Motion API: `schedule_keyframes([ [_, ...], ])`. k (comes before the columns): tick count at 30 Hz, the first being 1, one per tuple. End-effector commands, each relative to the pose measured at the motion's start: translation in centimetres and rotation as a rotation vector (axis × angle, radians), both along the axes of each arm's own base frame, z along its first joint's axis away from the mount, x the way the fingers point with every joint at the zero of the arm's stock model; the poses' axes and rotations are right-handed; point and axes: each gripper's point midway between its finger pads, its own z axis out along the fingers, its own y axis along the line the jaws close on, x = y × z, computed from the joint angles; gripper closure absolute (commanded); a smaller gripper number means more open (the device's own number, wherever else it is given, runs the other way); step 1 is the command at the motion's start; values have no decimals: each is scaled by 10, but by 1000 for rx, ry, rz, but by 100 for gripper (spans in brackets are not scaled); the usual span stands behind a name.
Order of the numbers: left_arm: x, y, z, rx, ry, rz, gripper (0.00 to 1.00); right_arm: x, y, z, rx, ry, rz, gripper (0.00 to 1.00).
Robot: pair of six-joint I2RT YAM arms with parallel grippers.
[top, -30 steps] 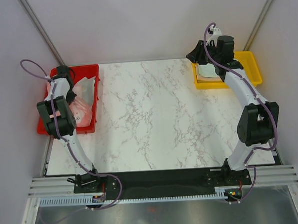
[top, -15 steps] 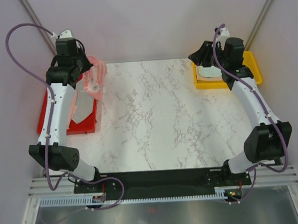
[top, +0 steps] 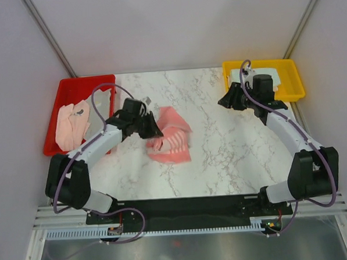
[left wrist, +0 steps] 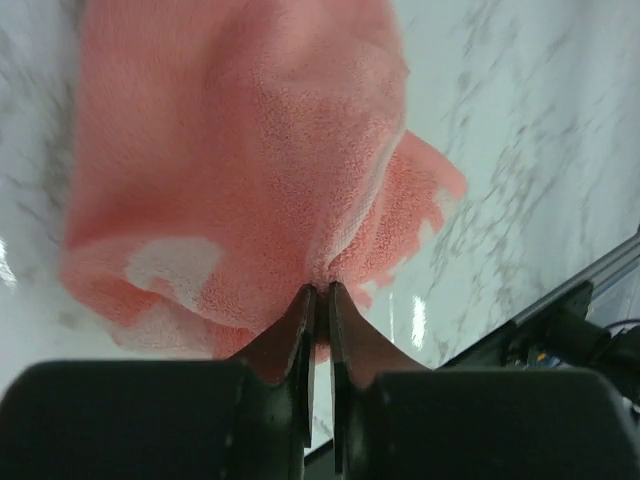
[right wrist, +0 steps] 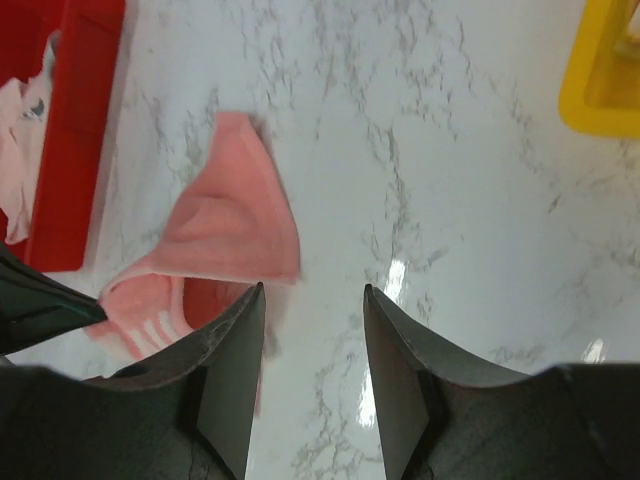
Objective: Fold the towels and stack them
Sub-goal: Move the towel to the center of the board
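My left gripper (top: 153,128) is shut on a pink towel (top: 171,140) with pale stripes, crumpled on the marble table left of centre. In the left wrist view the towel (left wrist: 240,150) bunches right at the closed fingertips (left wrist: 320,292). My right gripper (top: 223,101) is open and empty above the table, right of the towel; its wrist view shows the towel (right wrist: 225,225) to the left of its spread jaws (right wrist: 312,290). A peach towel (top: 71,125) and a pale one (top: 99,105) lie in the red tray (top: 84,83). Folded pale towels (top: 278,77) lie in the yellow tray (top: 263,63).
The red tray stands at the table's back left, the yellow tray at the back right. The marble table (top: 222,162) runs between them. Purple cables (top: 104,90) loop off both arms. A black rail (top: 189,206) lines the near edge.
My left arm swung across from above the red tray and carried the pink towel onto the table's middle left. My right gripper moved away from the yellow tray toward the table's centre.
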Motion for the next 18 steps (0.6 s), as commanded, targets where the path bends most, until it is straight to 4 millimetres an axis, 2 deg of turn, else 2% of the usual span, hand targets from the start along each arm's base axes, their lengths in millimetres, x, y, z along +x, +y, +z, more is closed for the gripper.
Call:
schedule_keyframes([
  [1, -26, -23, -37, -59, 134, -32, 86, -20, 12, -24, -7, 60, 16, 48],
  [3, -33, -23, -44, -44, 152, -36, 79, -30, 26, -46, -27, 109, 54, 48],
  [4, -32, -20, -41, -33, 137, -26, 66, -33, 32, -54, -34, 129, 69, 48],
  [6, -34, -12, -39, 16, 142, -10, 54, -37, 52, -72, -30, 185, 103, 48],
  [7, -20, -4, -28, 67, 91, 26, 47, -33, 55, -77, -42, 192, 81, 48],
  [8, -14, 1, -26, 101, 76, 43, 44, -37, 70, -81, -29, 226, 71, 49],
  [9, -9, 12, -26, 165, 68, 67, 42, -33, 74, -89, -33, 253, 33, 49],
  [10, 4, 9, -17, 175, 39, 66, 40, -32, 79, -99, -17, 305, -54, 49],
  [11, 12, 8, -15, 189, 26, 58, 40, -30, 83, -97, -6, 302, -88, 49],
  [13, 35, 2, -11, 215, 2, 46, 40, -30, 100, -108, 7, 319, -143, 48],
  [14, 41, 1, -11, 228, 5, 52, 40, -26, 102, -111, -1, 309, -186, 48],
  [15, 55, 2, -1, 239, -23, 79, 40, -23, 111, -119, 12, 322, -200, 48],
  [16, 61, 5, -5, 255, -7, 99, 40, -26, 124, -123, -2, 328, -181, 48],
  [17, 67, 6, -14, 263, 12, 111, 40, -17, 124, -130, -43, 315, -221, 48],
  [18, 76, 6, -11, 256, 8, 126, 39, -19, 125, -137, -77, 321, -231, 48],
])
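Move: My left hand holds the towel by its bunched edge; the board's center is some 5 cm ahead, 7 cm to its right and 14 cm below, and the towel's far corner lies about 12 cm ahead, 3 cm to the right. The red bin stands roughly 26 cm to its left and 11 cm farther out. From my right hand the towel's right corner is about 4 cm back, 12 cm left and 19 cm down; the yellow bin is about 12 cm ahead and 15 cm right. I lower my left hand about 8 cm while drawing it back 5, opening the fingers to let go of the towel, then swing it up and forward some 11 cm over the cloth towards its far corner. Meanwhile my right hand, fingers staying half open, drops about 14 cm and travels some 12 cm left and a little back, tipping down 20 degrees towards the right corner. ##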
